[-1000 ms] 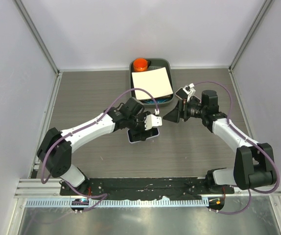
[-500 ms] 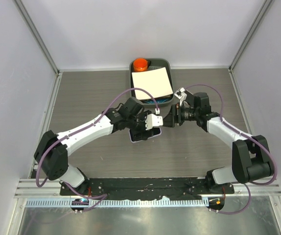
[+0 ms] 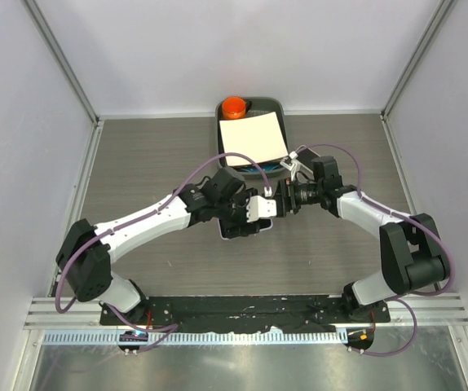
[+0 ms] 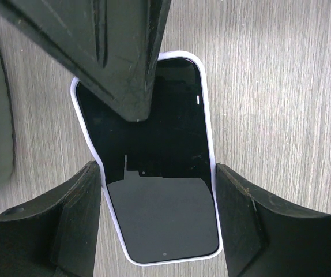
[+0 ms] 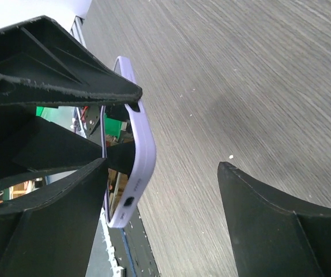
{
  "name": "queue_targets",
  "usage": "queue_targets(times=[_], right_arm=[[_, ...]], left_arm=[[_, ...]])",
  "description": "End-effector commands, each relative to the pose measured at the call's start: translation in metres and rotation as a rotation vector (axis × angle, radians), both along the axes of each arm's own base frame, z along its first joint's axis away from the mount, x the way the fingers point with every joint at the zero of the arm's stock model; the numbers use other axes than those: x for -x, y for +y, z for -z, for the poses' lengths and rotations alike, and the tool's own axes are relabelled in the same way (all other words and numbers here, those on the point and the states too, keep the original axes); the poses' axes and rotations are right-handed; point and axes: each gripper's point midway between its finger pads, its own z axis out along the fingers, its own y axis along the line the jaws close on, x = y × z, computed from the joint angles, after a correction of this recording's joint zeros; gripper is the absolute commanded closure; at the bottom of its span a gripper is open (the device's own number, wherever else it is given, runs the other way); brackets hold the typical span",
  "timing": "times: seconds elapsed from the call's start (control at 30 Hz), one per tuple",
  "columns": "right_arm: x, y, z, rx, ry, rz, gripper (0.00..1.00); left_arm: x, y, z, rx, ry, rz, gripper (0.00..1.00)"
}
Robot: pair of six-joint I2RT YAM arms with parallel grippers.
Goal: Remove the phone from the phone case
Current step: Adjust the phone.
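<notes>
The phone (image 4: pixel 154 173), black screen up, sits in a lavender phone case (image 4: pixel 210 144). My left gripper (image 4: pixel 157 225) is shut on it, one finger against each long side of the case. In the top view the phone (image 3: pixel 236 233) is mostly hidden under both grippers at the table's middle. My right gripper (image 5: pixel 162 213) is open and straddles the case (image 5: pixel 139 150) at its end. One right finger (image 5: pixel 44 225) is on the screen side. The other finger (image 5: pixel 281 225) stands well clear of the case's back.
A dark tray (image 3: pixel 276 104) at the back centre holds an orange object (image 3: pixel 234 107) and a white sheet (image 3: pixel 253 138). Grey walls enclose the wooden table on three sides. The purple cables of both arms loop over the middle.
My right gripper has swung left from beside the tray until it straddles the phone's end, and its jaws have narrowed a little. The left gripper keeps its hold and has shifted slightly.
</notes>
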Motion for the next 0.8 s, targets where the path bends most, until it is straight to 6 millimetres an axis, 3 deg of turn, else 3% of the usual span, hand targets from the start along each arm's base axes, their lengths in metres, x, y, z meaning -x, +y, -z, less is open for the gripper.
queue_targets(times=[0.0, 0.37, 0.67, 0.77], right_arm=[[0.002, 0.012, -0.019, -0.051, -0.042, -0.076, 0.20], [0.018, 0.019, -0.016, -0.082, 0.016, -0.149, 0.37], [0.026, 0.027, -0.018, -0.111, 0.057, -0.190, 0.46], [0.027, 0.028, -0.019, -0.113, 0.059, -0.193, 0.58]], left_arm=[[-0.010, -0.020, -0.038, 0.102, -0.113, 0.020, 1.00], [-0.012, -0.025, -0.039, 0.102, -0.124, 0.017, 1.00], [-0.012, -0.030, -0.033, 0.094, -0.123, 0.019, 1.00], [-0.012, -0.031, -0.032, 0.091, -0.122, 0.017, 1.00]])
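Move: My left hand already holds the phone in its lavender case by the long sides, its middle right at the fingers. The phone's middle is some 7 cm left of my right hand, about 5 cm back and roughly 1 cm lower. From the right hand, the grey tray lies about 22 cm ahead, 8 cm left, and the second phone about 12 cm ahead, 8 cm right, both on the table some 11 cm below. With my left hand keeping its grip on the cased phone almost in place, I bring my right hand about 3 cm back and 2 cm left, level, onto the phone's free end, yawing nearly 10 degrees counter-clockwise. One finger passes over the screen side, the other stays by the back, and they close from wide to about half open around that end. ##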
